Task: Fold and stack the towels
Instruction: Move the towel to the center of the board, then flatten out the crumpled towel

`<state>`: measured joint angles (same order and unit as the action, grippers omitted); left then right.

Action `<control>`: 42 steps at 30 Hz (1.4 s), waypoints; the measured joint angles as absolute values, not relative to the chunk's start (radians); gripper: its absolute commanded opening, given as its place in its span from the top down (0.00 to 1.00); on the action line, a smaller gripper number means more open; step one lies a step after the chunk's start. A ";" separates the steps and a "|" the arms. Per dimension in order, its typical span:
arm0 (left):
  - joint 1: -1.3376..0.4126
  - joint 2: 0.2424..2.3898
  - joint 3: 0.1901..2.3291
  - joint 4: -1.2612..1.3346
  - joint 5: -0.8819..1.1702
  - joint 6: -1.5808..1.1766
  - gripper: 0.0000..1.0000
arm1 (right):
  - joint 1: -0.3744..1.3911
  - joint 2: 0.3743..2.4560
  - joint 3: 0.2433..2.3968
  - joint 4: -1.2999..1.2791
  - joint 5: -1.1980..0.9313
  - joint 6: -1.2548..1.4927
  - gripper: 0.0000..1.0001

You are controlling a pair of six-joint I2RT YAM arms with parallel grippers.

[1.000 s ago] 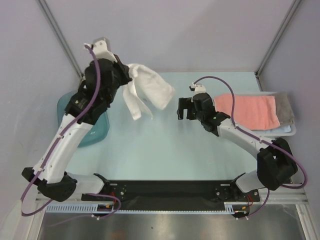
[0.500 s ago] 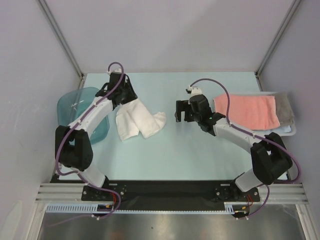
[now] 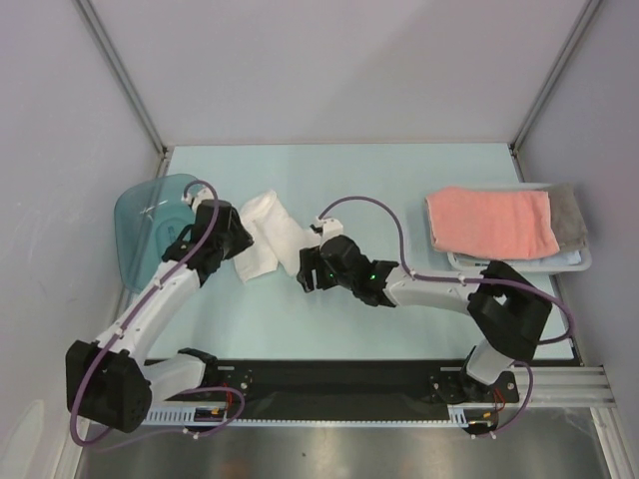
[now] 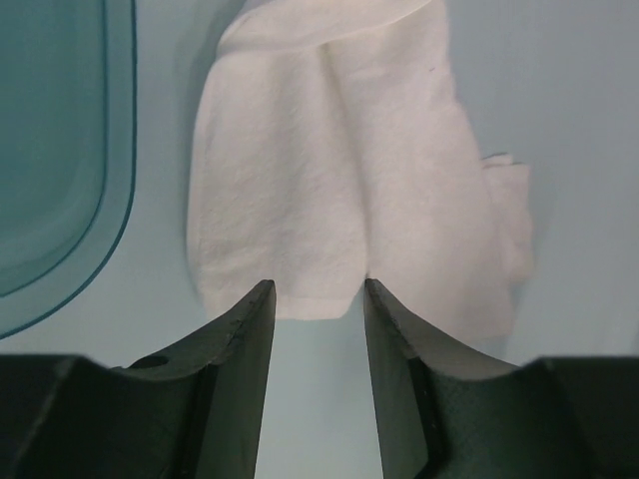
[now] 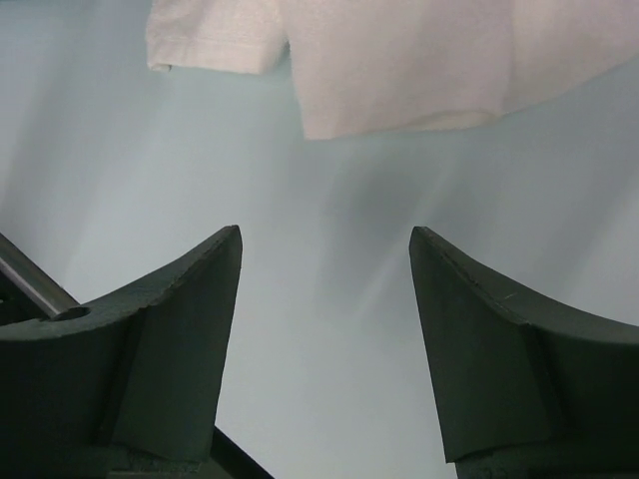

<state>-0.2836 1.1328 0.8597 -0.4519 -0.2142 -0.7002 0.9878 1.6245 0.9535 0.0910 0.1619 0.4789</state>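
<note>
A white towel lies crumpled in two lobes on the table left of centre. My left gripper is open at the towel's left end; in the left wrist view its fingertips just reach the towel's near hem, with only bare table between the jaws. My right gripper is open beside the towel's right lobe; its wrist view has the towel a little beyond the empty jaws. At the right a salmon-pink towel lies folded on a grey towel and a light blue one.
A translucent blue tub stands at the left table edge, close behind my left wrist, and shows at the left of the left wrist view. The folded stack rests on a white basket. Frame posts rise at both back corners.
My left gripper has let go of the white towel, which dropped from the air onto the table, and the arm lowered and drew back. My right arm swung left to the towel.
</note>
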 measured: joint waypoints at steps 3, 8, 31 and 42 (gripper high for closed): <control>-0.288 1.132 0.788 -0.457 -0.234 -0.711 0.54 | 1.020 1.681 0.954 0.147 0.186 0.513 0.29; -0.297 1.169 0.723 -0.453 -0.256 -0.730 0.54 | 1.037 1.800 0.963 0.221 0.232 0.576 0.34; -0.305 1.396 0.677 -0.346 -0.293 -0.794 0.93 | 0.909 1.908 1.090 0.254 0.405 0.581 1.00; -0.319 1.326 0.683 -0.357 -0.251 -0.737 1.00 | 0.733 1.620 1.112 0.054 0.469 0.434 1.00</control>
<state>-0.3191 1.3262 0.6830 -0.3573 -0.2508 -0.7372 0.7334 1.6199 1.1122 0.0536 0.4690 0.4339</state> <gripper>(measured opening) 0.012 0.014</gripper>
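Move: The white towel's near-left corner lies under the open left fingers, about 4 cm back, 2 cm to the left and 13 cm down. Its middle is some 5 cm ahead and 5 cm to the right, and the teal basket roughly 21 cm to the left and 6 cm ahead. From the right hand, the towel's near-right part is about 5 cm ahead, 4 cm left and 7 cm below, its middle some 11 cm ahead and 11 cm left. The towel's near-right part is pinched as the right hand dips about 6 cm, reaches forward-left and shuts; that hand then carries it right, up and forward while turning some 30 degrees clockwise. Meanwhile the left hand sinks about 13 cm and slightly back to the near-left corner, tipping further down, closes on the towel there and starts to lift. ##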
